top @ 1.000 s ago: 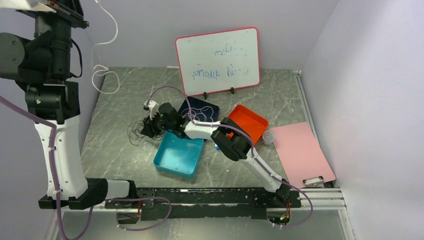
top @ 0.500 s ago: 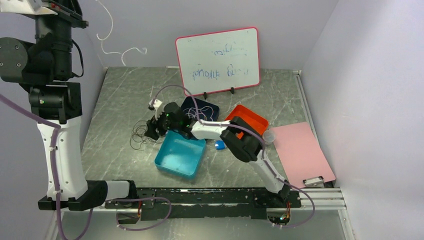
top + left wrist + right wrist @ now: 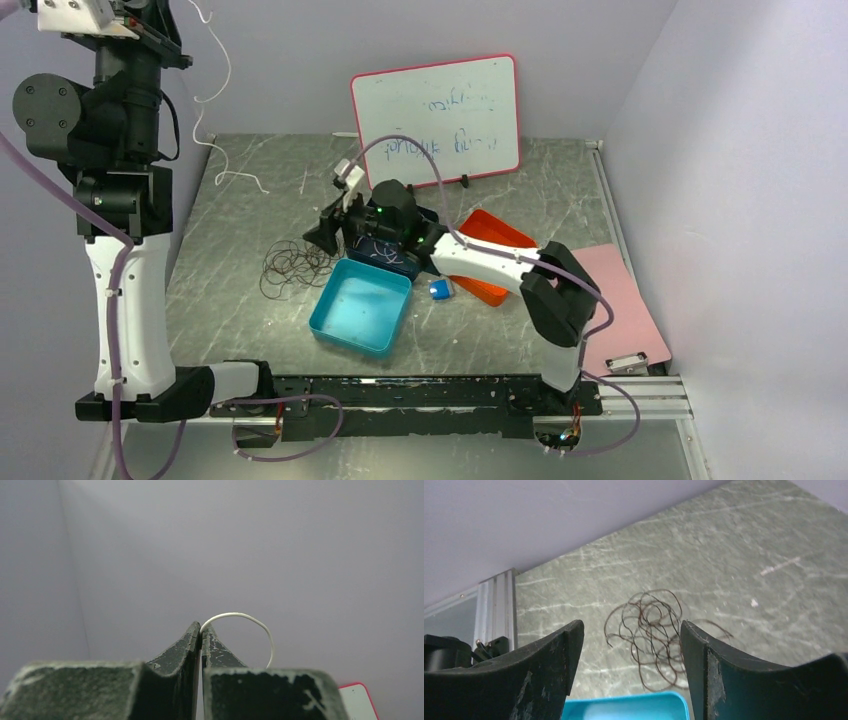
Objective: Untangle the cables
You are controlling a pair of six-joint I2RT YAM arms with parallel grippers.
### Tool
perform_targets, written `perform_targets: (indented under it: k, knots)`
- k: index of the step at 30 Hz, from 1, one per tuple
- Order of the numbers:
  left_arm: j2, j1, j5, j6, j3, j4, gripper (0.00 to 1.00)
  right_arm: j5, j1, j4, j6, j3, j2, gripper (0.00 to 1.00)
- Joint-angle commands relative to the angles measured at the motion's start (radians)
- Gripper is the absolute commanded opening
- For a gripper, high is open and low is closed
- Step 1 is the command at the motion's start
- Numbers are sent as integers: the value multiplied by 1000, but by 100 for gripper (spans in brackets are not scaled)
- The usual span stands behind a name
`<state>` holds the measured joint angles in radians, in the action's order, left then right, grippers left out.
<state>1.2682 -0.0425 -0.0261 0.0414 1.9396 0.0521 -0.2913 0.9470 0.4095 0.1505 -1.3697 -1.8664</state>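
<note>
A tangle of thin dark cables (image 3: 292, 268) lies in loose loops on the grey table (image 3: 250, 210), left of the teal bin. The right wrist view shows the same tangle (image 3: 651, 630) beyond my fingers. My right gripper (image 3: 325, 232) (image 3: 631, 627) hovers open above and to the right of it, with nothing between its fingers. A whitish cable (image 3: 216, 165) hangs from the raised left arm down over the table's back left. In the left wrist view my left gripper (image 3: 201, 630) is shut on this whitish cable (image 3: 250, 617), which arcs out from the fingertips.
A teal bin (image 3: 360, 310) sits just below the right gripper. A dark blue tray (image 3: 405, 255) and an orange bin (image 3: 490, 240) lie behind the right arm. A whiteboard (image 3: 437, 120) stands at the back. A pink clipboard (image 3: 605, 300) lies right, a small blue object (image 3: 440, 289) beside the bin.
My right gripper opened, let go of the dark tangle and drew up and to the right. The tangle stays on the table. The whitish cable's tail has swung and now hangs above the table.
</note>
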Motion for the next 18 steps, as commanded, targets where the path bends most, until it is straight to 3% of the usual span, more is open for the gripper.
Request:
perform_targets:
  k: [1, 7, 18]
  knots:
    - [-18, 7, -5, 13, -22, -3, 7, 54, -40, 3, 39, 96, 91, 74]
    - [-37, 7, -24, 35, -69, 8, 7, -7, -89, -1, 61, 145, 208, 73]
    - [-53, 7, -75, 85, -134, 36, 7, -95, -92, 36, 73, 25, 244, 73]
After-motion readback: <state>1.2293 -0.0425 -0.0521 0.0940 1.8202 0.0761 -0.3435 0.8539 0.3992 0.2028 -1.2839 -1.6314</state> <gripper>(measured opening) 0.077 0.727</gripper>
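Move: High over the left part of the table, the left hand holds the white cable, with the navy box about 29 cm to its right, 4 cm farther out and some 64 cm below. The dark cable tangle is about 9 cm to its right, 2 cm back and 65 cm below. From the empty right hand the tangle lies about 7 cm left, 1 cm ahead and 21 cm down; the navy box is 13 cm right and 7 cm ahead, the cyan box 6 cm right and 8 cm back, both some 20 cm down. Pulling clear of the dark tangle with its fingers still wide open and empty, the right hand slides about 6 cm to the right, then climbs some 8 cm. Meanwhile the left hand keeps the white cable pinched in its shut fingertips and lowers about 4 cm, easing slightly forward and tipping its upward-pointing fingers a little down. ##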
